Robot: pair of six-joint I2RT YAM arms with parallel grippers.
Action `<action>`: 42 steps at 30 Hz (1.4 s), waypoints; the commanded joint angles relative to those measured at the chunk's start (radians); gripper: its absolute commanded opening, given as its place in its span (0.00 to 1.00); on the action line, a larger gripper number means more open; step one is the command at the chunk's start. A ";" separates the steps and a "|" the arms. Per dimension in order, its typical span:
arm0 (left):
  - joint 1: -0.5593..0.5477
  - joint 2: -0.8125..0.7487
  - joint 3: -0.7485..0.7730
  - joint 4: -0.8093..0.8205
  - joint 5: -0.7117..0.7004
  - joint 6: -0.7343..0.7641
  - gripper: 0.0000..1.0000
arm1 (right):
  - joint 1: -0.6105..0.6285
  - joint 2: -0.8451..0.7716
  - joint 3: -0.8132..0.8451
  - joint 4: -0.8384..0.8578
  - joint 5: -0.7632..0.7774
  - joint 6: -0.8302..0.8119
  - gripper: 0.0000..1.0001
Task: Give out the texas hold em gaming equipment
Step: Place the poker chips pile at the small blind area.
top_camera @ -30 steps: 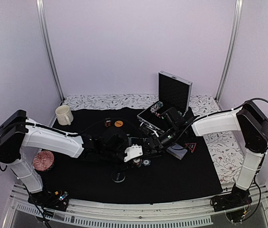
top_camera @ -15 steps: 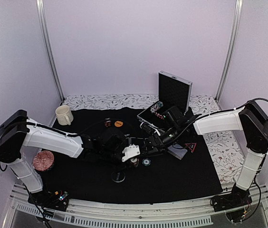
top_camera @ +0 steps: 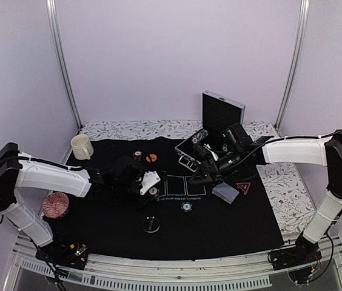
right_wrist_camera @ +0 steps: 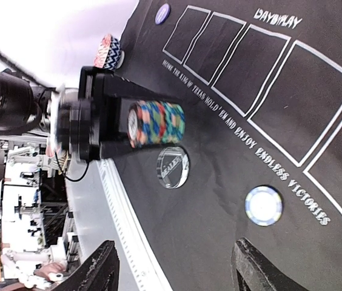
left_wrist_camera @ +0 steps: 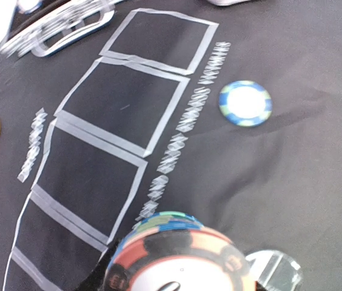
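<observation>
My left gripper [top_camera: 152, 188] is shut on a stack of striped poker chips [left_wrist_camera: 177, 254], held on its side just above the black mat; the right wrist view shows the stack [right_wrist_camera: 157, 124] between the two fingers. A single blue-and-white chip [top_camera: 187, 207] lies flat on the mat in front of the printed card boxes. A clear dealer disc [top_camera: 151, 225] lies nearer the front edge. My right gripper [top_camera: 199, 176] hovers open and empty over the card boxes, in front of the case. The grey-blue card deck [top_camera: 225, 193] and the red-edged triangle marker [top_camera: 243, 187] lie at the right.
The open silver case [top_camera: 222, 115] stands at the back right with chips in its tray. An orange disc [top_camera: 151, 157] and a small chip pile [top_camera: 137, 156] lie at the back. A cream mug [top_camera: 81, 146] and a stack of patterned bowls [top_camera: 55, 205] sit at the left.
My left gripper has pulled back to the left with the chip stack in it. The right gripper has drawn back towards the case. The blue-and-white chip has stayed on the mat.
</observation>
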 commanded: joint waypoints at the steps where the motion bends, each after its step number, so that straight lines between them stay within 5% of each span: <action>1: 0.059 -0.068 -0.014 -0.023 -0.073 -0.099 0.00 | -0.024 -0.048 0.027 -0.065 0.043 -0.057 0.65; 13: 0.260 -0.120 -0.010 -0.076 -0.225 -0.228 0.00 | -0.058 -0.105 0.022 -0.117 0.061 -0.124 0.65; 28: 0.553 0.008 0.047 -0.011 -0.297 -0.330 0.00 | -0.099 -0.144 0.020 -0.169 0.084 -0.188 0.65; 42: 0.611 0.144 0.164 0.006 -0.387 -0.474 0.00 | -0.124 -0.148 0.049 -0.206 0.105 -0.210 0.65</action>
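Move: The small blind button, marking where the gripped chips pile is bound, lies about 22 cm to the left hand's left, some 12 cm ahead and 7 cm below. The big blind stack stands about 24 cm ahead and 5 cm left of that hand; the white mug is some 26 cm ahead and 27 cm left. From the empty right hand, the button is roughly 37 cm left, 11 cm ahead and 14 cm below. The chips pile, still gripped by the left hand, swings left and forward about 30 cm in one sweep, across the card boxes to just beyond the small blind button. The wrist turns some 60 degrees counter-clockwise; after a slight rise and dip, the final stretch is straight forward. The open right hand draws off about 5 cm right, also edging forward and up. ##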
